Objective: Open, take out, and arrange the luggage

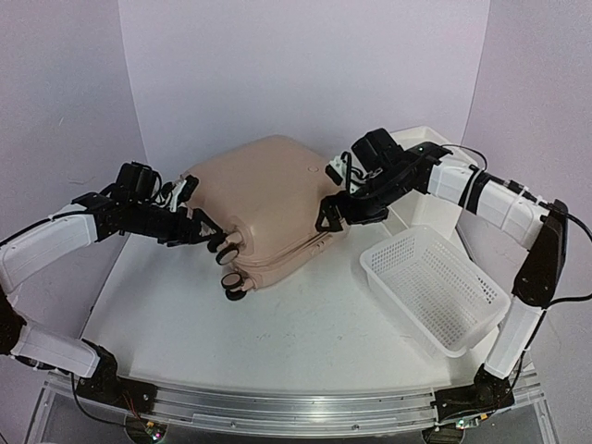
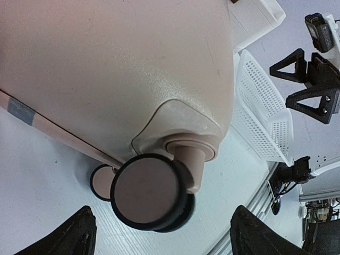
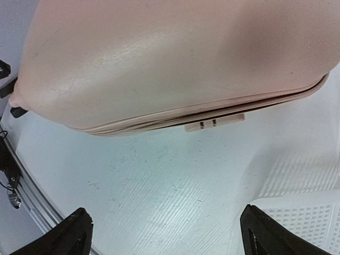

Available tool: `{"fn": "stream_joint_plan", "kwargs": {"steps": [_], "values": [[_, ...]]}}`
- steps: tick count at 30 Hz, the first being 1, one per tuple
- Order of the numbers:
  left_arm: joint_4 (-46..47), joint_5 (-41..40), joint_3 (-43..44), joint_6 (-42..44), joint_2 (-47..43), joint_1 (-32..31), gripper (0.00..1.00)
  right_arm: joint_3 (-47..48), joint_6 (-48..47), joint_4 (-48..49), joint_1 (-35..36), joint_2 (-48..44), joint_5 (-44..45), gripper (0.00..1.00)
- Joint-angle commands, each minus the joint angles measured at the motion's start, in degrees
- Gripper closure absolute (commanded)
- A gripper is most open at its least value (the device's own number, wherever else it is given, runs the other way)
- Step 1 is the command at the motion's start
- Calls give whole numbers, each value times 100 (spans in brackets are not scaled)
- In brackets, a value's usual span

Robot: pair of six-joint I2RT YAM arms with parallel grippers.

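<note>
The luggage point(image 1: 268, 194), a pale-pink hard-shell suitcase, lies flat and closed on the white table point(image 1: 277, 333). Its caster wheels point(image 1: 230, 250) point toward the left front. My left gripper point(image 1: 211, 236) is open right at those wheels. In the left wrist view one pink-and-black wheel point(image 2: 151, 191) sits just ahead of the left gripper point(image 2: 164, 241), with a gap on each side. My right gripper point(image 1: 331, 215) is open at the suitcase's right edge. In the right wrist view the right gripper point(image 3: 170, 239) hangs over bare table, short of the seam and its pale tab point(image 3: 215, 122).
A white perforated basket point(image 1: 435, 287) stands on the table at the right, close to the right arm. A white drawer unit point(image 1: 421, 139) is behind it at the back right. The table's metal front rail point(image 1: 296, 407) runs along the near edge.
</note>
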Motion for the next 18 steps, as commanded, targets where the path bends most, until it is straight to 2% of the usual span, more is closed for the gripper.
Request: {"fn": "stream_joint_plan", "kwargs": {"steps": [1, 7, 13, 18], "values": [[309, 506, -23, 9, 277, -74, 17, -131, 472, 372, 222, -187, -165, 2], [731, 592, 43, 12, 664, -652, 28, -982, 1008, 1227, 384, -673, -452, 2], [1246, 546, 174, -354, 1185, -1179, 59, -1581, 1211, 1357, 561, -1020, -265, 2], [1512, 321, 518, -671, 1623, -1834, 72, -1906, 1168, 1551, 741, -1224, -58, 2]]}}
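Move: The suitcase's upper caster lies close by the left hand, about 5 cm to its right, 2 cm back and 3 cm below; the lower caster is about 7 cm right, 3 cm back and 15 cm down. From the right hand the upper caster is some 21 cm left, 5 cm back and 3 cm down, the suitcase's lock about 2 cm ahead, 2 cm left and 12 cm below, and the basket some 24 cm right, 8 cm back and 16 cm below. Rightward by about 9 cm, dipping some 3 cm, the left hand goes onto the suitcase's upper caster, turning about 10 degrees clockwise as its fingers close from wide to half open and pinch the caster stem. Meanwhile the right hand, fingers still wide open, draws back about 6 cm and sinks a little beside the seam side. ##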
